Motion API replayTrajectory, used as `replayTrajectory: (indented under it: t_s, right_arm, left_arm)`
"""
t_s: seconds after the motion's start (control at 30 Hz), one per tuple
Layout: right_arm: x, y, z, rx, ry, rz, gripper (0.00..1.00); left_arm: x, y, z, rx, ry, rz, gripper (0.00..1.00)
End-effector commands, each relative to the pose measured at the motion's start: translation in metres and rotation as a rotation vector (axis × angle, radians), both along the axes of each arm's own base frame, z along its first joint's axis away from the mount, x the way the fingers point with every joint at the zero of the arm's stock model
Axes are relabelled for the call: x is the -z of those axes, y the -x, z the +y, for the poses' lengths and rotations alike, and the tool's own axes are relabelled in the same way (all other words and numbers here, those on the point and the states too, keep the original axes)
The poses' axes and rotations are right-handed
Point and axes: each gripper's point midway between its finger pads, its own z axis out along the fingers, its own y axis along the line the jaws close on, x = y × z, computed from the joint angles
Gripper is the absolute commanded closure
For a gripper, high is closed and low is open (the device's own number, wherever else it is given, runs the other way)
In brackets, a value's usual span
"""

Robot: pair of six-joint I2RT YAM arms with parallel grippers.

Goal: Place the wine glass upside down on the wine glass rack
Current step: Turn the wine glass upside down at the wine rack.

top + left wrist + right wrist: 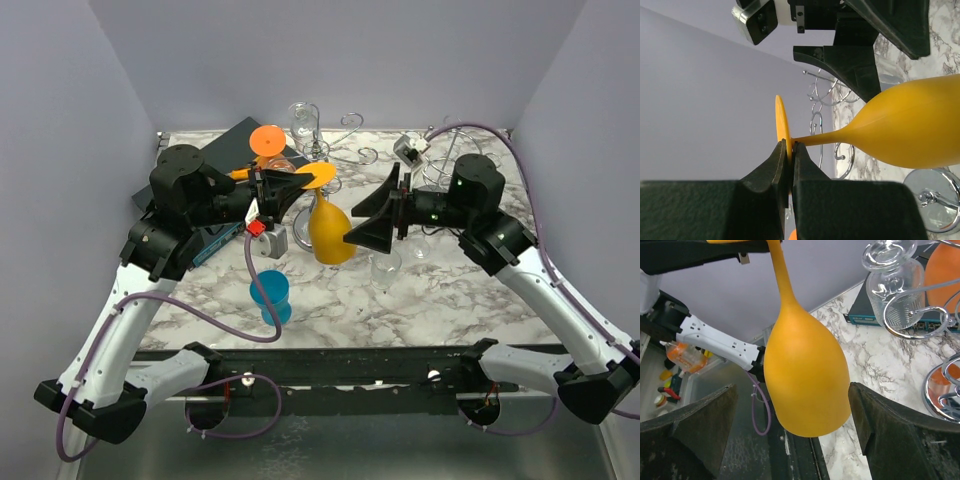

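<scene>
The yellow-orange wine glass (330, 235) hangs upside down above the marble table, bowl down and foot (781, 125) up. My left gripper (791, 147) is shut on the edge of that thin foot disc, right beside the stem. My right gripper (792, 390) is open, its two fingers pointing at the bowl (807, 375) from the right. In the top view the right gripper (372, 215) sits just right of the bowl. The chrome wire wine glass rack (345, 140) stands behind it at the back of the table.
A clear glass (302, 120) and an orange glass (268, 138) hang upside down on the rack. A blue cup (270, 295) stands at front centre-left, a clear glass (385, 268) to the right of the bowl. A black and teal box (235, 145) lies at back left.
</scene>
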Motion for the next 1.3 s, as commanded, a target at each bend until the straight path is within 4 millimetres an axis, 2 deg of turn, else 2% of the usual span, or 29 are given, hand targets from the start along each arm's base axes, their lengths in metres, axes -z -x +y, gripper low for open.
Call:
replayTrajectory:
  t_s: [0.0, 0.1, 0.3, 0.43, 0.53, 0.57, 0.6, 0.67, 0.77, 0.8, 0.9, 1.03, 1.27]
  right_arm:
    - [0.011, -0.007, 0.014, 0.011, 0.026, -0.103, 0.00]
    - [0.022, -0.012, 0.023, 0.033, 0.046, -0.129, 0.00]
    - [0.025, -0.018, 0.031, 0.061, 0.018, -0.180, 0.00]
    - [0.035, -0.021, 0.037, 0.076, 0.033, -0.191, 0.01]
    - [0.034, -0.024, 0.035, 0.106, 0.009, -0.216, 0.09]
    - [0.034, -0.025, 0.033, 0.120, 0.002, -0.222, 0.13]
    - [0.034, -0.026, 0.032, 0.134, -0.002, -0.226, 0.16]
    - [0.037, -0.029, 0.028, 0.164, -0.004, -0.231, 0.21]
    - [0.043, -0.033, 0.021, 0.220, -0.002, -0.225, 0.26]
    - [0.046, -0.035, 0.018, 0.238, -0.001, -0.221, 0.27]
    - [0.053, -0.039, 0.012, 0.284, 0.011, -0.219, 0.27]
    - [0.064, -0.048, 0.007, 0.333, 0.050, -0.216, 0.27]
    - [0.076, -0.065, 0.005, 0.395, 0.105, -0.231, 0.27]
  left_arm:
    - [-0.014, 0.008, -0.007, 0.061, 0.025, -0.063, 1.00]
    - [-0.017, 0.009, -0.008, 0.065, 0.034, -0.043, 1.00]
    - [-0.014, 0.010, -0.012, 0.069, 0.036, -0.021, 1.00]
    - [-0.015, 0.009, -0.014, 0.074, 0.040, -0.016, 1.00]
    - [-0.011, 0.011, -0.015, 0.080, 0.039, 0.001, 1.00]
    - [-0.010, 0.012, -0.016, 0.080, 0.040, 0.015, 0.97]
    - [-0.008, 0.011, -0.017, 0.077, 0.040, 0.031, 0.82]
    - [-0.004, 0.009, -0.017, 0.059, 0.045, 0.079, 0.65]
    - [-0.002, 0.004, -0.017, 0.028, 0.054, 0.139, 0.53]
    - [-0.001, 0.002, -0.016, 0.016, 0.059, 0.161, 0.44]
    - [-0.001, -0.002, -0.014, -0.028, 0.082, 0.238, 0.27]
    - [0.001, -0.009, -0.007, -0.109, 0.118, 0.340, 0.15]
    - [0.020, -0.014, 0.013, -0.261, 0.129, 0.456, 0.10]
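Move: Some 5 cm left, 1 cm ahead and 4 cm below the open right hand hangs the bowl of the yellow wine glass, foot uppermost. The wine glass rack's top hub stands about 13 cm ahead and 8 cm left of that hand, roughly at its height; the nearer clear glass on it hangs some 10 cm ahead and 14 cm left. From the left hand, shut on the glass's foot, the bowl is about 5 cm right, 3 cm back and 11 cm below. Reaching left and down about 5 cm, the right hand brings its open fingers around the bowl and closes on it, while the left hand eases slightly right and opens wide, letting go of the foot. The right hand then carries the glass forward, down and a little right, swinging clockwise; the emptied left hand rolls some 20 degrees. ##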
